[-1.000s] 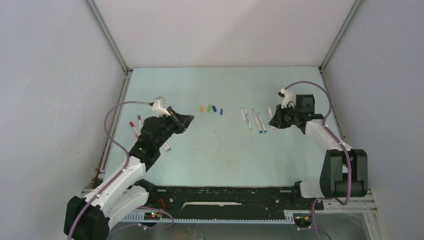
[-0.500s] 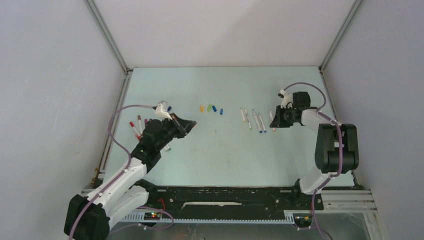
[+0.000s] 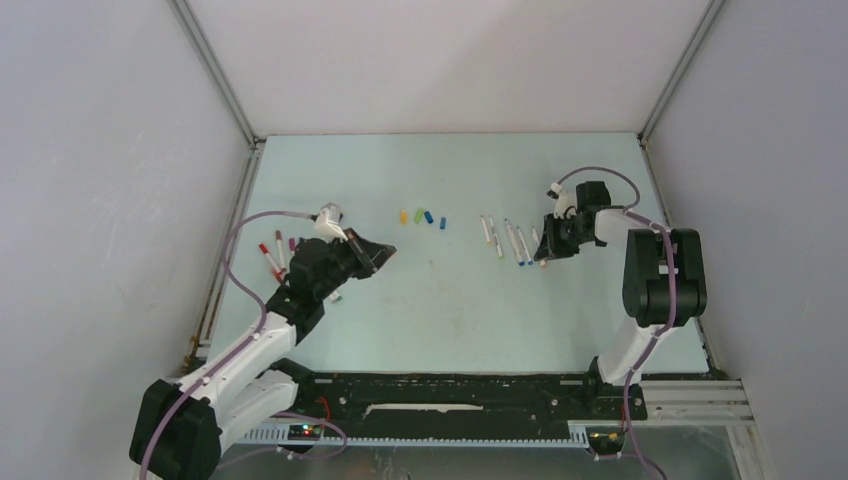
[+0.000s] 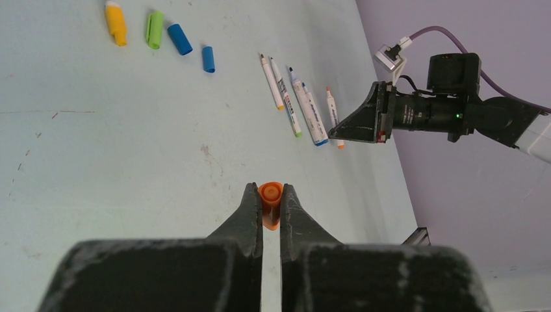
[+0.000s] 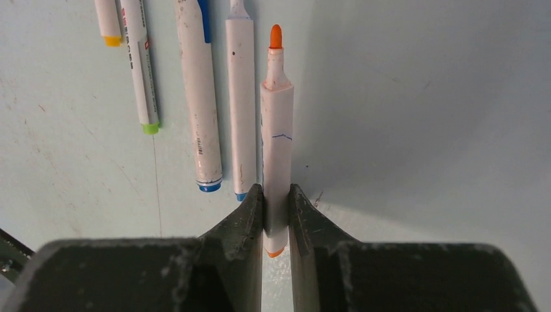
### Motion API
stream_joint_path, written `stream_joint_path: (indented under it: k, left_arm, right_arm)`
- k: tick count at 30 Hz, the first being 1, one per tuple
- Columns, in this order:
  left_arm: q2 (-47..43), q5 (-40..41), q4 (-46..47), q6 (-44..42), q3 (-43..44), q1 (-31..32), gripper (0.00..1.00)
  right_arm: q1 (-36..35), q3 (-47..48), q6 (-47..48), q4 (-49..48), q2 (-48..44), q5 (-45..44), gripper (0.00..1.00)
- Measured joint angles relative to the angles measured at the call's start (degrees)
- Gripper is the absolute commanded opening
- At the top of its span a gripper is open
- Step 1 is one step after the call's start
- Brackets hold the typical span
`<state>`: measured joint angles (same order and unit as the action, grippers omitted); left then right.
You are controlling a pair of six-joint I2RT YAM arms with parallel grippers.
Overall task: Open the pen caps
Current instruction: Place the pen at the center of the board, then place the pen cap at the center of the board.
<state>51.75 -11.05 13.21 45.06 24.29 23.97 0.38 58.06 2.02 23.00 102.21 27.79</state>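
My left gripper (image 4: 269, 188) is shut on a small orange pen cap (image 4: 270, 195), held above the table left of centre (image 3: 383, 251). Loose pen caps lie in a row at the back middle: yellow (image 3: 403, 216), green (image 3: 418, 215) and two blue (image 3: 428, 216). My right gripper (image 5: 277, 190) sits low at the right end of a row of uncapped pens, its jaws pressed against both sides of the white orange-tipped pen (image 5: 277, 130). That pen lies parallel to the others, level with them.
Several white uncapped pens (image 5: 198, 97) lie side by side just left of the orange pen. Capped pens, red and purple among them (image 3: 270, 255), lie near the left wall, one more beside the left arm (image 3: 335, 295). Grey walls enclose the table.
The right arm has folded in and brought the orange pen down beside the pen row. The left gripper, still holding the orange cap, drifted slightly right.
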Motion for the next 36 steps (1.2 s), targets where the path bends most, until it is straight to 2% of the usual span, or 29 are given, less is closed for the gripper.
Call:
stream_joint_path:
  k: [8,16,20,28,31,36]
  left_arm:
    - [0.63,-0.94,1.20,0.55,0.00,0.00,0.00]
    - [1.64,-2.62,2.25,1.05,0.00,0.00,0.00]
    - [3.82,-4.28,2.99,1.53,0.00,0.00,0.00]
    - [10.56,-6.99,3.74,2.99,0.87,0.55,0.01]
    - [14.60,-6.62,0.33,2.34,4.98,2.19,0.01]
    - [24.17,-2.25,-9.46,-1.46,19.10,6.91,0.01]
  right_arm:
    - [-0.09,0.92,-0.02,1.22,0.79,1.11,0.30]
    - [-0.09,0.94,0.33,1.90,0.79,2.01,0.34]
    - [0.00,1.86,1.95,3.45,0.61,3.32,0.42]
    - [0.79,2.23,7.21,7.28,-5.99,6.40,0.46]
    - [0.96,2.71,10.64,9.68,-9.70,7.58,0.46]
    - [1.20,3.91,16.22,14.12,-15.45,8.55,0.46]
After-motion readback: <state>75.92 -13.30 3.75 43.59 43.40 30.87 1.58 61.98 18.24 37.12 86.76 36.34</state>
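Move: The orange marker, uncapped, is between the right hand's fingers, its middle about 2 cm ahead and 1 cm lower. The thin blue marker lies roughly 3 cm left and 2 ahead of that hand, the thick blue one 5 left and 3 ahead. The left hand, holding the orange cap, has the small blue cap at the cap row's right end some 17 cm ahead, 11 right and 16 below; the green cap is about 19 ahead and 5 right. The right fingers spread and let go of the orange marker on the board, edging about half a centimetre left as they open, then the hand rises nearly 10 cm, drawing back a little and turning counter-clockwise. The left hand keeps its pinch on the orange cap, hovers, then dips and swings about 7 cm right, lastly also forward, towards the cap row's right end. ##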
